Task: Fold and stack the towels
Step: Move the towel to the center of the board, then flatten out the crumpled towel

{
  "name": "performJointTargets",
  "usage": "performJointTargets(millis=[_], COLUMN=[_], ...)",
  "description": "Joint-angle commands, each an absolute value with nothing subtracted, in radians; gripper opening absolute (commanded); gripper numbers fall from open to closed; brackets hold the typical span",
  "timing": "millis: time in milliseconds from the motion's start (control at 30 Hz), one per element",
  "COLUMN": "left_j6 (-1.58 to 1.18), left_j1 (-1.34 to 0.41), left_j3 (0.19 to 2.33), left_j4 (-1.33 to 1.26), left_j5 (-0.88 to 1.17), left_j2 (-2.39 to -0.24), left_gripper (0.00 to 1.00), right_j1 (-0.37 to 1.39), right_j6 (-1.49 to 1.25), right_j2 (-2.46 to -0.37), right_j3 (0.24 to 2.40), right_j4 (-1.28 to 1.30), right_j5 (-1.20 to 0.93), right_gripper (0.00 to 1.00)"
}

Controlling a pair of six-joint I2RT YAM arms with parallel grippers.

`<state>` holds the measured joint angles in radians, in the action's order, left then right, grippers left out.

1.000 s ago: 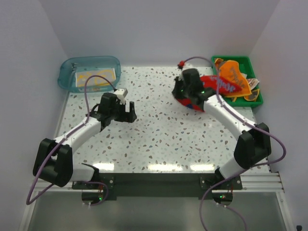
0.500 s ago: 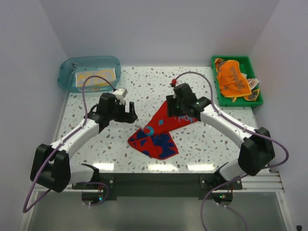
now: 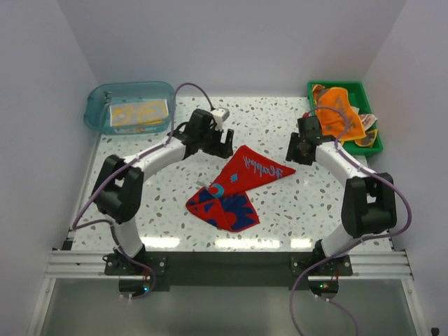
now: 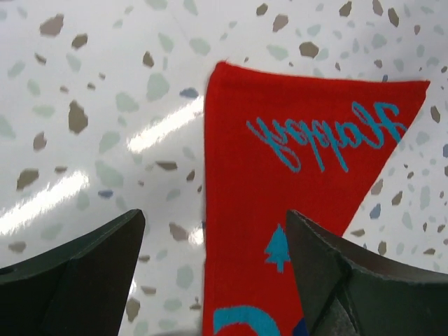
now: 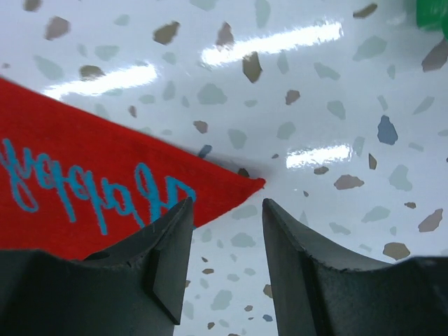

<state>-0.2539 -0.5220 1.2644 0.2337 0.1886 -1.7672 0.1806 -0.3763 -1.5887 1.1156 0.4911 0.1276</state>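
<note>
A red towel [image 3: 241,175] with teal lettering and blue patches lies spread on the speckled table, partly folded at its near end. My left gripper [image 3: 222,148] hovers open over its far left corner; in the left wrist view the red towel [image 4: 294,175] runs between the wide-apart fingers of the left gripper [image 4: 213,217]. My right gripper [image 3: 297,152] is open at the right corner. In the right wrist view the pointed corner of the towel [image 5: 70,189] ends just beyond the gap of the right gripper [image 5: 226,204]. An orange towel [image 3: 339,115] lies in the tray.
A green tray [image 3: 348,150] at the back right holds the orange towel and other cloths. A clear blue tub [image 3: 94,112] at the back left holds a cream and yellow cloth [image 3: 138,112]. White walls close in the table on three sides.
The right gripper pulled the red towel from the tray onto the table, let go and drew back to its right corner. The left arm swung over to the towel's far left corner.
</note>
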Motion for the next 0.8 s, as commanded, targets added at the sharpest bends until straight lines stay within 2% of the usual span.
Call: performJointTargets(millis=[0, 67, 333, 767], left_j6=[-0.178, -0.155, -0.120, -0.100], left_j1=[-0.563, -0.578, -0.623, -0.666], left_j3=[1.432, 1.531, 1.779, 1.884], left_j4=[0.261, 0.273, 0.307, 0.259], left_j5=[0.124, 0.110, 0.045, -0.089], left_j2=[-1.879, -1.963, -2.193, -2.355], left_gripper=[0.86, 0.79, 0.70, 0.62], right_j1=[0.160, 0.135, 0.110, 0.110], right_j6=[-0.406, -0.410, -0.437, -0.428], right_j2=[-1.617, -1.637, -1.643, -1.643], right_j3=[1.075, 1.057, 1.023, 0.996], right_j4=[0.456, 0.436, 0.385, 0.359], right_j5=[0.109, 0.091, 0.063, 0.052], right_gripper=[0.47, 0.46, 0.45, 0.45])
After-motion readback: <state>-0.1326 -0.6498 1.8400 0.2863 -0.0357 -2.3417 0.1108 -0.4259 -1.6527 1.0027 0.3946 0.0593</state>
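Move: The red towel's far left corner is the left hand's target, about 11 cm ahead, 10 cm to its right and 10 cm below; the towel's blue-patterned end lies some 18 cm back, 3 cm to the right. The right hand is nearly over the towel's right corner, roughly 1 cm ahead, 2 cm to the right and 8 cm below. From the right hand, the green tub's middle is about 27 cm ahead and 21 cm right. The left hand sweeps forward and to its right, about 9 cm each way, first almost level and then sinking some 8 cm onto the far left corner of the towel, rolling roughly 15 degrees so its left side rises while its wide-open fingers narrow to under two thirds. The right hand drops about 5 cm towards the right corner at once, easing slightly back and right, then hovers there with its fingers half open, and neither hand has closed on the cloth. ##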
